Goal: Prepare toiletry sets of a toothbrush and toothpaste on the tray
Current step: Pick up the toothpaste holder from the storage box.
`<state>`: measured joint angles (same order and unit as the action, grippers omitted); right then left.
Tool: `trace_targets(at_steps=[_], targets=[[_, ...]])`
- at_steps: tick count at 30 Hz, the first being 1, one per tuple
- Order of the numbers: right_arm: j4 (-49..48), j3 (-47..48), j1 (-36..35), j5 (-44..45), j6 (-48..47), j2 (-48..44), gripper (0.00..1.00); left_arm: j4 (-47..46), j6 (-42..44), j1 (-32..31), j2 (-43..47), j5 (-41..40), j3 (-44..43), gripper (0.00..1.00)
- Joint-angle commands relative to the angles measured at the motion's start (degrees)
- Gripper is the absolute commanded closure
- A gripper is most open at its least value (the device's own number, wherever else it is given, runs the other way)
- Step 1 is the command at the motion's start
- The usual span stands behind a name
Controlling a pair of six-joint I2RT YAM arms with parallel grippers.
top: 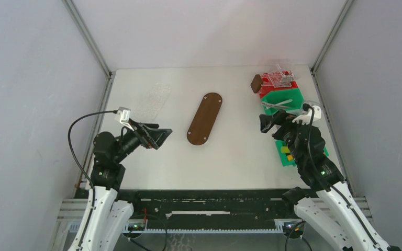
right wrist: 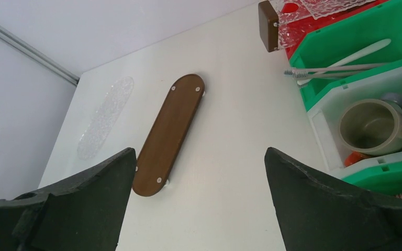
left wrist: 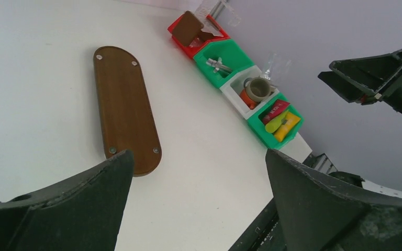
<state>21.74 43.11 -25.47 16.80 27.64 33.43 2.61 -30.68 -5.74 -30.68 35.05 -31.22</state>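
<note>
A brown oval wooden tray (top: 204, 118) (left wrist: 123, 107) (right wrist: 170, 133) lies mid-table with nothing on it. White toothbrushes (top: 277, 104) (left wrist: 217, 65) (right wrist: 340, 63) lie in a green bin (right wrist: 356, 39). Toothpaste tubes sit in the nearest green bin (left wrist: 293, 130): a pink-red one (left wrist: 275, 109), a lime green one (left wrist: 274, 123) and a yellow one (left wrist: 287, 127). My left gripper (top: 162, 137) (left wrist: 199, 157) hovers open and empty left of the tray's near end. My right gripper (top: 266, 123) (right wrist: 200, 151) stands open and empty over the bins' left edge, hiding part of them from above.
A clear textured oval dish (top: 154, 100) (right wrist: 107, 117) lies left of the tray. The bin row runs along the right wall: a red bin (left wrist: 180, 44) with a brown block (right wrist: 268, 18) and clear pieces, then a white bin holding a grey cup (right wrist: 369, 125).
</note>
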Motion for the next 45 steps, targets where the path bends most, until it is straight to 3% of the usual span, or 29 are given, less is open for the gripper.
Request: trace_targets(at_steps=[1, 8, 12, 14, 19, 24, 32, 40, 45], targets=[[-1.0, 0.2, 0.1, -0.8, 0.7, -0.5, 0.0, -5.6, -3.4, 1.0, 0.5, 4.6, 1.1, 0.0], [-2.7, 1.0, -2.2, -7.0, -4.8, 1.1, 0.0, -9.7, -6.3, 1.1, -0.5, 8.2, 2.0, 0.0], [-5.8, 1.2, -5.9, -16.7, -14.7, 2.6, 0.0, -11.0, -6.8, -0.7, -1.3, 9.0, 2.0, 0.02], [-5.2, 3.2, -7.2, -21.0, -19.9, 4.5, 0.0, -9.6, -5.0, -4.8, -1.6, 6.9, 1.3, 0.04], [1.7, 11.0, -7.4, -14.2, -22.1, 10.7, 0.0, 6.0, 5.0, -19.4, -3.4, -8.2, -5.6, 0.04], [-0.6, 11.4, -0.5, -12.3, -19.9, 12.2, 0.0, 9.0, 7.4, -21.7, -5.3, -10.9, -8.6, 0.03], [-5.3, 11.6, 19.8, -29.6, -12.8, 16.6, 0.02, 5.2, 4.2, -21.4, -5.1, -9.1, -4.8, 0.03], [-20.2, 11.2, 27.3, -31.6, -0.2, 25.7, 0.03, 0.8, 0.4, -17.0, -4.7, -4.7, -2.7, 0.03], [-24.9, 12.3, 28.4, -28.2, 5.0, 30.4, 0.05, -0.8, -1.2, -14.9, -4.2, -3.3, -1.9, 0.03]])
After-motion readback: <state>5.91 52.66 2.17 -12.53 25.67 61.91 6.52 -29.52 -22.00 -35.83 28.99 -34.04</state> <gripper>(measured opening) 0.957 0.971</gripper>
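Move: The toothpaste holder, the clear plastic piece with a brown end in the red bin, is roughly 28 cm ahead of the right hand, 7 cm to its right and 14 cm lower. The toothbrushes in the green bin are about 20 cm ahead, 8 cm right and 18 cm below; the mug is some 10 cm ahead, 12 cm right and 17 cm below. From the left hand, the holder lies about 32 cm ahead, 39 cm right and 14 cm below. Leftward first, the right hand swings about 8 cm while turning counter-clockwise and rolling left side down, then reverses and sweeps forward and right, nearly level, some 14 cm forward towards the red bin's holder, turning back straight, fingers wide and empty. The left hand draws right and back, turning clockwise, then eases partway back, still open. ##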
